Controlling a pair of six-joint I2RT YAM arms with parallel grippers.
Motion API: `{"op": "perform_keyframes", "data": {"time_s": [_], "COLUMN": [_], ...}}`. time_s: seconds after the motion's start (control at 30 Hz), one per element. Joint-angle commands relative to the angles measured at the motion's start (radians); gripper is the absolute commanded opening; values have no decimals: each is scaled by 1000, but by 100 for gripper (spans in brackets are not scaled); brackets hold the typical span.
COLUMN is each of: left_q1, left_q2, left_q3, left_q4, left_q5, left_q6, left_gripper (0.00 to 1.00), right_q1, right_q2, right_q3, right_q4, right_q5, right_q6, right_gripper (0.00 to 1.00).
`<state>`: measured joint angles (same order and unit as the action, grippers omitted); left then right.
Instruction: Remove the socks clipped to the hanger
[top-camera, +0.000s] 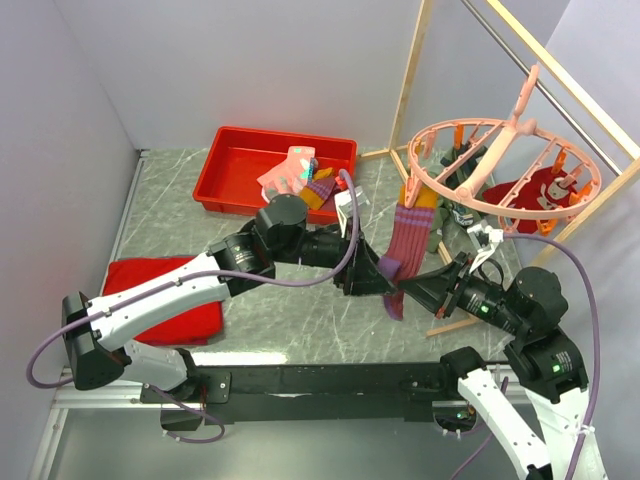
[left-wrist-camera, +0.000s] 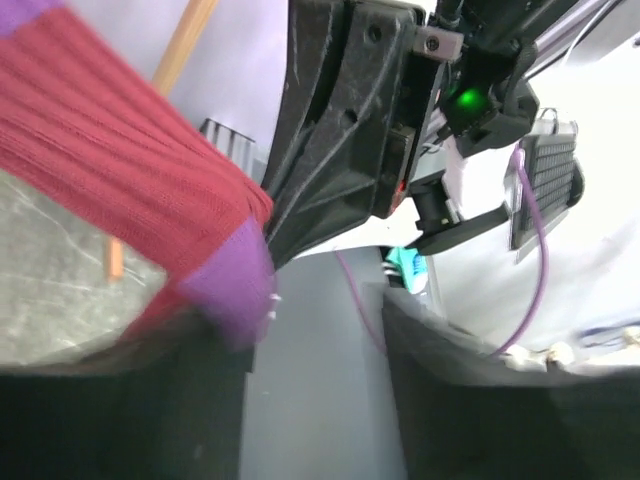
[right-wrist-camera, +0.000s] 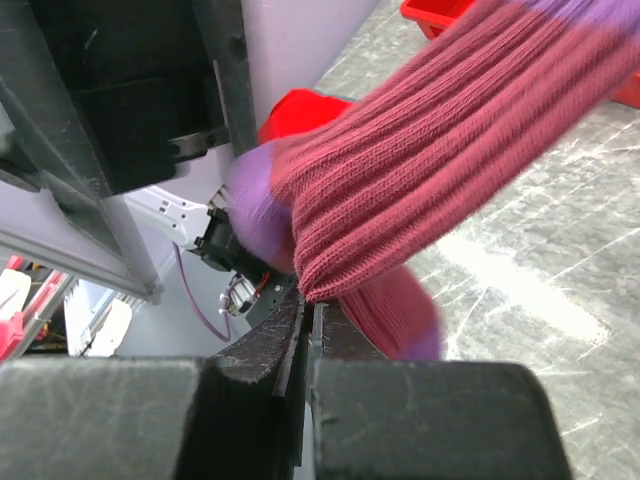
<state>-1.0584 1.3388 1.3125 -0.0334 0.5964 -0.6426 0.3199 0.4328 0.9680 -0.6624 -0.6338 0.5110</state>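
Observation:
A maroon sock (top-camera: 408, 240) with purple ends hangs from a clip on the pink ring hanger (top-camera: 428, 131), its lower end between my two grippers. My right gripper (top-camera: 412, 290) is shut, and its tips (right-wrist-camera: 308, 310) pinch the edge of the ribbed maroon sock (right-wrist-camera: 420, 170). My left gripper (top-camera: 378, 272) stands open right beside it. In the left wrist view the sock (left-wrist-camera: 110, 150) lies against the left finger, and the gap of the gripper (left-wrist-camera: 315, 400) holds nothing. A red sock (top-camera: 535, 190) and a dark green one (top-camera: 462, 208) also hang from the ring.
A red tray (top-camera: 225, 170) at the back left holds loose socks (top-camera: 290, 175). A folded red cloth (top-camera: 150, 275) lies at the left under my left arm. The wooden-framed rail (top-camera: 410, 80) carries the hanger at the back right.

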Motion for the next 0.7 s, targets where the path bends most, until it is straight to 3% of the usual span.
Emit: {"op": "perform_keyframes", "data": {"time_s": [0.0,0.17,0.4,0.47,0.57,0.67], "left_q1": [62,240,340,360,371,382], "left_q2": [-53,-24,280,345,457,532], "left_q3": [-5,-27,165,172,197,235], "left_q4": [16,225,398,598,847,926], "left_q5": [-4,123,316,374,393,378], "left_q6": [17,-149,-304,-451,-635,-724], "left_gripper": [76,76,75,79,74,72], "right_q1": [-2,-2,-2,-2,-2,-2], "right_q2": [-26,-25,-3,4,7,7], "right_q3": [-26,-18,3,17,31,38], "right_q4": [40,-3,-25,-32,-43,-46], "right_q5": [-29,-24,-35,-35,-29,-24], "right_q6": [23,14,3,0,-3,-3], "right_gripper": [0,0,0,0,0,0]}}
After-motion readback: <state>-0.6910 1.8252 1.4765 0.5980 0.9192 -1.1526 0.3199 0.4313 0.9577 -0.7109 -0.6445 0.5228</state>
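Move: The striped sock's clipped cuff is about 17 cm ahead of the left hand, 7 cm to its right and roughly 3 cm higher. The sock's ankle, in the right fingers, is level with the left hand and some 4 cm right. The hanger ring's middle lies about 23 cm right of the left hand, 18 cm ahead and 8 cm up; the green sock 14 cm right, 22 cm ahead. From the right hand the cuff is about 17 cm ahead, 4 cm right, 5 cm up. Forward in a quick shallow arc of some 18 cm, the left hand leaves the striped sock's foot and heads for the clipped cuff, swinging out left and up about 3 cm, then back right and down. Its already half-open fingers spread wider while the hand rolls and tilts by roughly 20 degrees. The right hand keeps its pinch on the sock's ankle, sinking about 1 cm. ##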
